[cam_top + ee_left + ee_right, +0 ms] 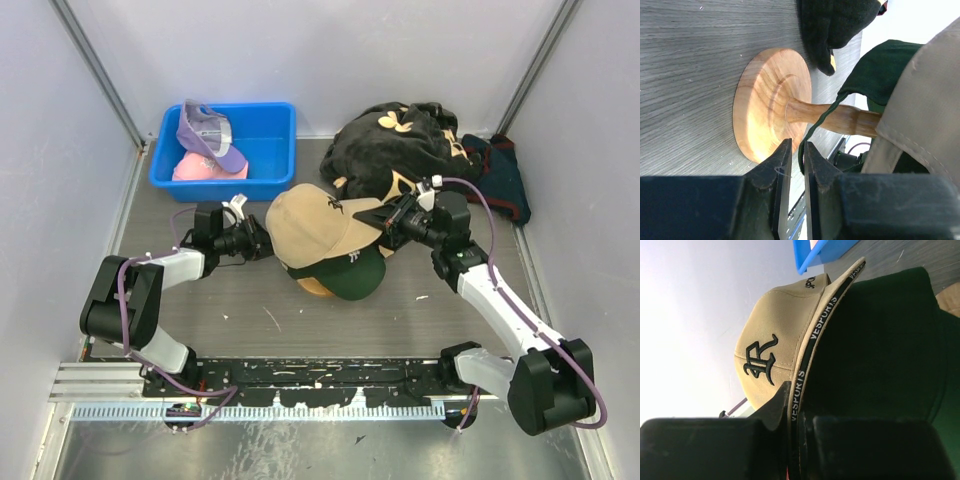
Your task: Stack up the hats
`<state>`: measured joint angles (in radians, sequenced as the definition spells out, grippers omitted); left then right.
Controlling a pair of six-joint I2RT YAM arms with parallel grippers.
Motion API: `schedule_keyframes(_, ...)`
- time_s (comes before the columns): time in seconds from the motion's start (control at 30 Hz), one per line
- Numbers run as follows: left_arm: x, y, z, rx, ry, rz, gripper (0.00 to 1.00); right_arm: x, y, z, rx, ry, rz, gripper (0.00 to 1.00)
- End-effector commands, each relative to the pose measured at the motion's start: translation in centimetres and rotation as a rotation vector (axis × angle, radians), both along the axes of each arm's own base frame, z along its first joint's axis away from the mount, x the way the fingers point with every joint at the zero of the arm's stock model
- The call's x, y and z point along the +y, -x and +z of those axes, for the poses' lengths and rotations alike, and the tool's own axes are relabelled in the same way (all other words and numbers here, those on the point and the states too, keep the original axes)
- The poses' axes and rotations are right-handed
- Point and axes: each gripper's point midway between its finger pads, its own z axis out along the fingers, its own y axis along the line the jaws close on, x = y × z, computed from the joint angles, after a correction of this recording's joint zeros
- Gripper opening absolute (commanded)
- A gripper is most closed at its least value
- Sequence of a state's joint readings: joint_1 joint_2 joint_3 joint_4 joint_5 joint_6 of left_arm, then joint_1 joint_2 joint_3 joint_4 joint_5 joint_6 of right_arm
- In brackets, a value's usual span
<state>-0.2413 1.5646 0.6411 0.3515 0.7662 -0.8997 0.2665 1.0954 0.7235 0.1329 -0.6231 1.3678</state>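
A tan cap lies over a dark green cap on the wooden stand mid-table. My right gripper is shut on the tan cap's rim; the right wrist view shows its gripper pinching the taped edge, with the tan cap above the green cap. My left gripper is at the caps' left side. In the left wrist view its gripper is nearly closed on the thin hem of the green cap, beside the stand's base. A lavender cap and a pink cap sit in the bin.
The blue bin stands at the back left. A large black cloth with tan flower marks lies behind the stand, with a dark cloth to its right. Grey walls close in the table on three sides.
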Motion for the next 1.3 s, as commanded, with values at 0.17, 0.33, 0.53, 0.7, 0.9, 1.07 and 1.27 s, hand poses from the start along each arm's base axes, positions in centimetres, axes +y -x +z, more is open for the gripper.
schedule_keyframes(0.17, -0.2, 0.0, 0.1, -0.013, -0.005, -0.021, 0.18, -0.7, -0.6, 1.4, -0.087, -0.026, -0.043, 0.01)
schedule_keyframes(0.33, 0.1, 0.7, -0.6, 0.0, -0.028, -0.023, 0.15, -0.3, -1.0, 4.8, -0.128, -0.112, -0.015, 0.01)
schedule_keyframes(0.53, 0.7, 1.6, -1.7, 0.018, -0.067, -0.02, 0.1, 0.0, -0.9, 8.9, -0.174, -0.243, 0.01, 0.01)
schedule_keyframes(0.7, 0.9, 2.1, -2.0, 0.026, -0.078, -0.021, 0.07, -0.1, -0.9, 9.4, -0.168, -0.255, 0.005, 0.01)
schedule_keyframes(0.9, 1.0, 2.3, -2.2, 0.031, -0.084, -0.02, 0.06, -0.1, -0.6, 6.8, -0.103, -0.229, 0.001, 0.01)
schedule_keyframes(1.07, 1.0, 2.2, -2.2, 0.034, -0.086, -0.018, 0.04, -0.1, -0.3, 4.8, -0.057, -0.186, 0.005, 0.01)
schedule_keyframes(1.27, 1.0, 2.2, -2.4, 0.044, -0.086, -0.011, 0.0, -0.3, -0.1, 2.8, -0.012, -0.139, -0.008, 0.01)
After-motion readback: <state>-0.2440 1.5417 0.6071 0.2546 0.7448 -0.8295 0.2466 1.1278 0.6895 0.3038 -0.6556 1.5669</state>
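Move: Already between the left hand's parted fingertips is the rim of the green hat, whose middle lies some 14 cm to that hand's right, 4 cm back and 6 cm above; the wooden stand is 14 cm right, 2 cm back, about level in height. The right hand holds the tan hat by its brim, the green hat's middle being about 7 cm left, 4 cm back and 8 cm below. The tan hat's middle is 12 cm to its left, straight across and 2 cm below; the blanket 23 cm ahead, 8 cm right and 20 cm below. Closing on the green hat's rim, the left fingers shut and seem to pinch it while the hand draws some 2 cm down and 2 cm back. The right hand keeps its grip on the tan brim, dips about 1 cm, lifts some 6 cm with a slight forward drift, rolling its left side up about 10 degrees, then lowers again about 3.5 cm towards the green hat. ##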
